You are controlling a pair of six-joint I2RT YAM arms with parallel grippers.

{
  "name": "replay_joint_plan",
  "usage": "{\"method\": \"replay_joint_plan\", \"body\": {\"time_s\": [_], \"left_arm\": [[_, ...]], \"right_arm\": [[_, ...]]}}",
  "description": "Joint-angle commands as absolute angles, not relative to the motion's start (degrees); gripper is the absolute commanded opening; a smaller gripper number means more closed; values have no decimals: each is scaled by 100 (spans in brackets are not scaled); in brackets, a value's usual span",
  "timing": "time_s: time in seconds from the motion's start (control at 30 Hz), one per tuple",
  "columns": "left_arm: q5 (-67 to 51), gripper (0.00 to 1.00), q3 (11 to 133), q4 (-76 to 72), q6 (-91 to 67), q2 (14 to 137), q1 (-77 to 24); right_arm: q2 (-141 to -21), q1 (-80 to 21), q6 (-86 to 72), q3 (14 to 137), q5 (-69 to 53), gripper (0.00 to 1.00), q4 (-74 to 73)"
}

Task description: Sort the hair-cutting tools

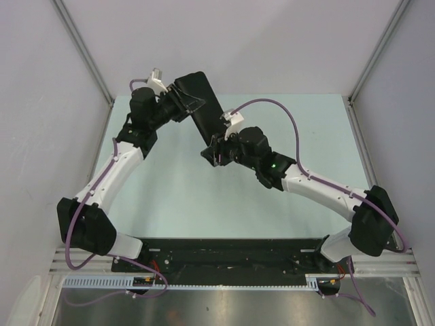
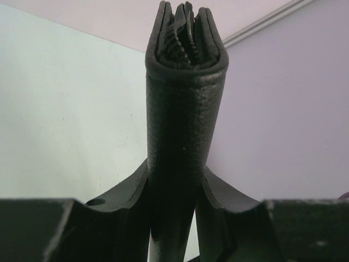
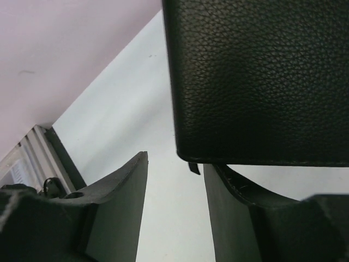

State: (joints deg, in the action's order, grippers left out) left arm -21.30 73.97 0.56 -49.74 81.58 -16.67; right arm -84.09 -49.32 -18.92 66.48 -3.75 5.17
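Note:
A flat black textured case (image 1: 200, 105) hangs tilted above the back of the pale table (image 1: 170, 197). My left gripper (image 1: 182, 102) is shut on its upper left edge. In the left wrist view the folded case (image 2: 182, 109) stands up between the fingers of the left gripper (image 2: 175, 169), with ridged teeth showing between its layers at the top. My right gripper (image 1: 216, 155) is open just below the case's lower corner. Only a small dark tab hangs between the fingers of the right gripper (image 3: 175, 164), and the case (image 3: 256, 82) sits just over the right-hand finger. The hair-cutting tools are out of view.
Grey walls with metal corner posts (image 1: 85, 51) close in the table on three sides. A black rail (image 1: 224, 255) carrying both arm bases runs along the near edge. Purple cables loop off both arms.

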Motion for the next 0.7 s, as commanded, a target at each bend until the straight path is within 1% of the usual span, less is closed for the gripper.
{"method": "replay_joint_plan", "body": {"time_s": [0.0,0.1,0.13,0.2,0.23,0.3,0.33,0.43,0.53,0.67], "left_arm": [[-1978,36,7541,-404,-5238,7743,-1679],[-1995,36,7489,-404,-5247,7752,-1679],[-2013,36,7471,-404,-5221,7743,-1679],[-2004,35,7453,-404,-5212,7726,-1679],[-1978,34,7427,-404,-5186,7726,-1679],[-1951,34,7409,-396,-5168,7717,-1679],[-1925,34,7409,-396,-5124,7708,-1679],[-1794,32,7435,-396,-4949,7734,-1679],[-1600,31,7471,-369,-4799,7778,-1653],[-1477,28,7515,-360,-4685,7796,-1626]], "right_arm": [[-8543,-4931,-1635,6978,-9,49,598],[-8569,-4931,-1626,7014,-9,41,606],[-8569,-4922,-1626,7014,139,35,615],[-8587,-4913,-1617,7031,158,28,615],[-8578,-4913,-1608,7040,158,17,607],[-8569,-4896,-1582,7040,115,8,580],[-8561,-4887,-1565,7040,88,0,545],[-8595,-4861,-1547,7040,53,0,335],[-8683,-4738,-1643,7031,-324,0,19],[-8754,-4650,-1653,6970,-369,0,-369]]}}
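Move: The zipper pull hangs at the near lower corner of the folded black case, already almost between the right hand's open fingertips: about 1 cm ahead, level sideways, 1 cm lower. The case's middle is roughly 10 cm ahead of that hand, 3 cm left and 6 cm higher. The left hand already grips the case, whose middle is some 2 cm back, 1 cm right and 2 cm below it; the pull lies about 11 cm back, 4 cm right and 8 cm below. The right fingers pinch the small zipper pull at the case's near corner: from about half open they shut almost fully while the hand eases roughly 1 cm forward and 1 cm down. Still shut, it then sinks another 1 cm or so, drifting slightly right. The left hand keeps its grip and holds the case up, easing about 1 cm to its left. ##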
